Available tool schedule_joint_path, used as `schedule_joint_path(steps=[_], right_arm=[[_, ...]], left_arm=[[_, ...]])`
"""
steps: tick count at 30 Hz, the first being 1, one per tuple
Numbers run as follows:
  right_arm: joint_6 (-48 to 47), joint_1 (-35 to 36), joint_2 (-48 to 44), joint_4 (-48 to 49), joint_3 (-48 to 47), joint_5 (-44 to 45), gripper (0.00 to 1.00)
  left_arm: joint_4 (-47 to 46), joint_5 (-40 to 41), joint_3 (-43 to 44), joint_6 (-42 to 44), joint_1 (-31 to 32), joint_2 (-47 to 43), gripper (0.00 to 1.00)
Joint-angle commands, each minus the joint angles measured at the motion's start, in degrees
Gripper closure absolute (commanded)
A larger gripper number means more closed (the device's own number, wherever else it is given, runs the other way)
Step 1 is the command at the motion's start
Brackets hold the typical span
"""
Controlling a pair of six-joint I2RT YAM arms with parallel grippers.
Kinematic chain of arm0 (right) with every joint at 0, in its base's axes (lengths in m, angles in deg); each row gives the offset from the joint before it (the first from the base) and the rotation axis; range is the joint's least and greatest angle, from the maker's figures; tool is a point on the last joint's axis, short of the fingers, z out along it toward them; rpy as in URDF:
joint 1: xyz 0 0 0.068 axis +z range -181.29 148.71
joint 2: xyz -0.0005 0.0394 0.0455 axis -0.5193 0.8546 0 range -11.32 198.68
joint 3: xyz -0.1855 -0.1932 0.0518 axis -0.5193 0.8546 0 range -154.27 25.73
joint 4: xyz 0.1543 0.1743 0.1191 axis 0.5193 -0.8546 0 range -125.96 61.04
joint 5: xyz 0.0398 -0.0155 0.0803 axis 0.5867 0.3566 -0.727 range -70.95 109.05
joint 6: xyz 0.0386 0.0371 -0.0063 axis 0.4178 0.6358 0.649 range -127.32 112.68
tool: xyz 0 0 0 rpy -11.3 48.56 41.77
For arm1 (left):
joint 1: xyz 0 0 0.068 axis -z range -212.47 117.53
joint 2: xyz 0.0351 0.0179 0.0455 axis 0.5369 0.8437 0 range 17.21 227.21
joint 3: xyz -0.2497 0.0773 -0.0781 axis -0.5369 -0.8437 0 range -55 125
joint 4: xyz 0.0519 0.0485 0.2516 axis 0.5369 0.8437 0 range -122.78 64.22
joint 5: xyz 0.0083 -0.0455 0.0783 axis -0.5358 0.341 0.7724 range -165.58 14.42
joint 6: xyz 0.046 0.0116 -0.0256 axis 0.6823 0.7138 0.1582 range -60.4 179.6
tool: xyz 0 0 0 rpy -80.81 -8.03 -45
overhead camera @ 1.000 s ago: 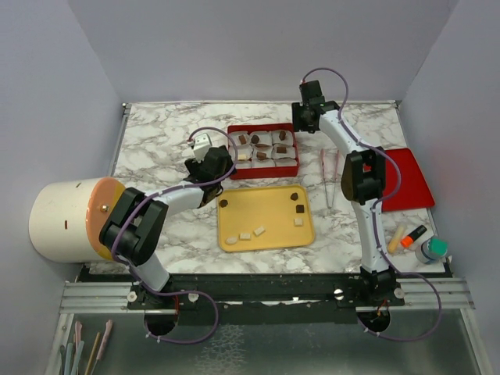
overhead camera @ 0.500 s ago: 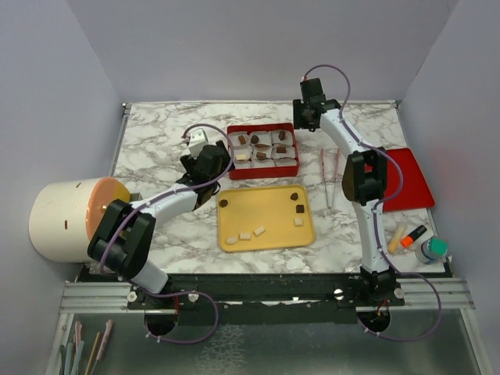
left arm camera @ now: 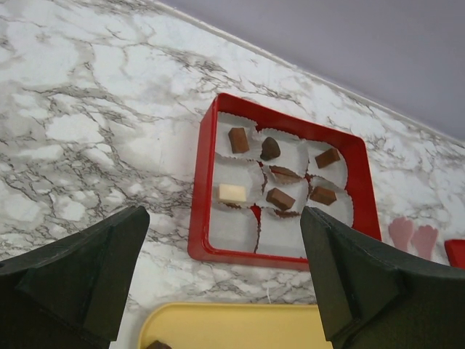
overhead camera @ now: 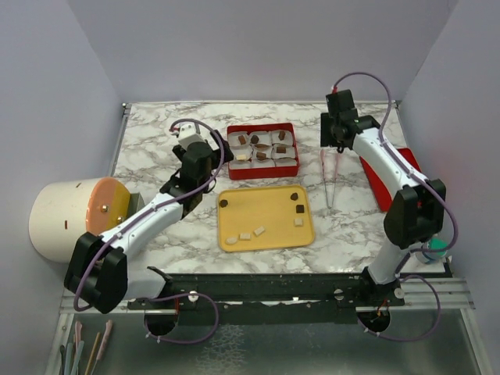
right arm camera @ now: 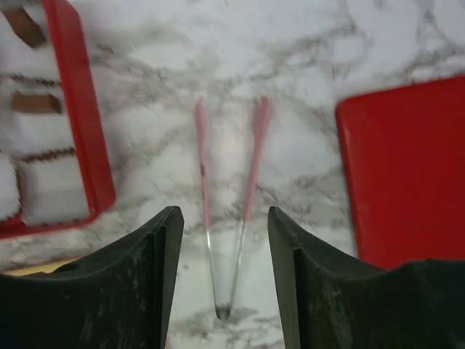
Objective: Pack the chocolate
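The chocolate (overhead camera: 293, 196) lies partly on a yellow tray (overhead camera: 266, 246), dark pieces at the back and pale ones (overhead camera: 245, 235) near the front. More brown pieces (left arm camera: 280, 198) and a white one (left arm camera: 233, 193) sit in paper cups in the red box (overhead camera: 263, 127) (left arm camera: 200, 218). My left gripper (overhead camera: 199, 168) (left arm camera: 224, 211) hangs wide open and empty, left of the box, above the tray's back left corner. My right gripper (overhead camera: 337, 139) (right arm camera: 224, 211) stands open above pink tweezers (overhead camera: 330, 176) (right arm camera: 254, 153) that lie flat on the marble, apart from the fingers.
A red lid (overhead camera: 414, 187) (right arm camera: 407, 167) lies right of the tweezers, partly under the right arm. A big white cylinder with an orange face (overhead camera: 66, 219) stands at the left edge. Markers (overhead camera: 410, 234) and a green-capped jar (overhead camera: 434, 248) sit at the near right.
The right arm has swung right, from the box's back right corner to over the tweezers. The left arm has risen almost straight up.
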Motion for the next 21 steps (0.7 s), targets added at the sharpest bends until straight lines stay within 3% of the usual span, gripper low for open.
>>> schedule_joint_path(steps=[1,10,21], right_arm=[[1.6,-2.6,-5.7,-1.5,13.7,0.8,0.44],[1.1,-10.2,-9.5,1.2,23.3,-1.4,0.45],[-2.0,-17.2,-6.9,1.5,20.2,-4.6,0.45]], left_arm=[[2.4,-3.0,-3.4,-0.6,2.0,-4.1,0.03],[3.0,-3.8,-6.8,-2.1,4.9,-9.8,0.04],[3.5,-3.6,-9.7,-3.5,8.8,-15.3,0.04]])
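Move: The red lid lies to the right of the right hand, its middle about 20 cm over, 4 cm nearer the base and some 13 cm below. The tongs lie 2 cm to this hand's right and 5 cm back, on the table. The chocolate box is 16 cm to its left and 5 cm ahead, and the yellow tray 15 cm left and 18 cm back. From the left hand the lid is roughly 49 cm right and 2 cm back. Leaving the tongs behind, the empty right hand heads for the red lid's left side: first back and down about 9 cm while swinging right, then level to the right, some 12 cm in all. It tips down and turns clockwise about 15 degrees, fingers still half open. The left hand, wide open, backs off from the box, drifting right. ##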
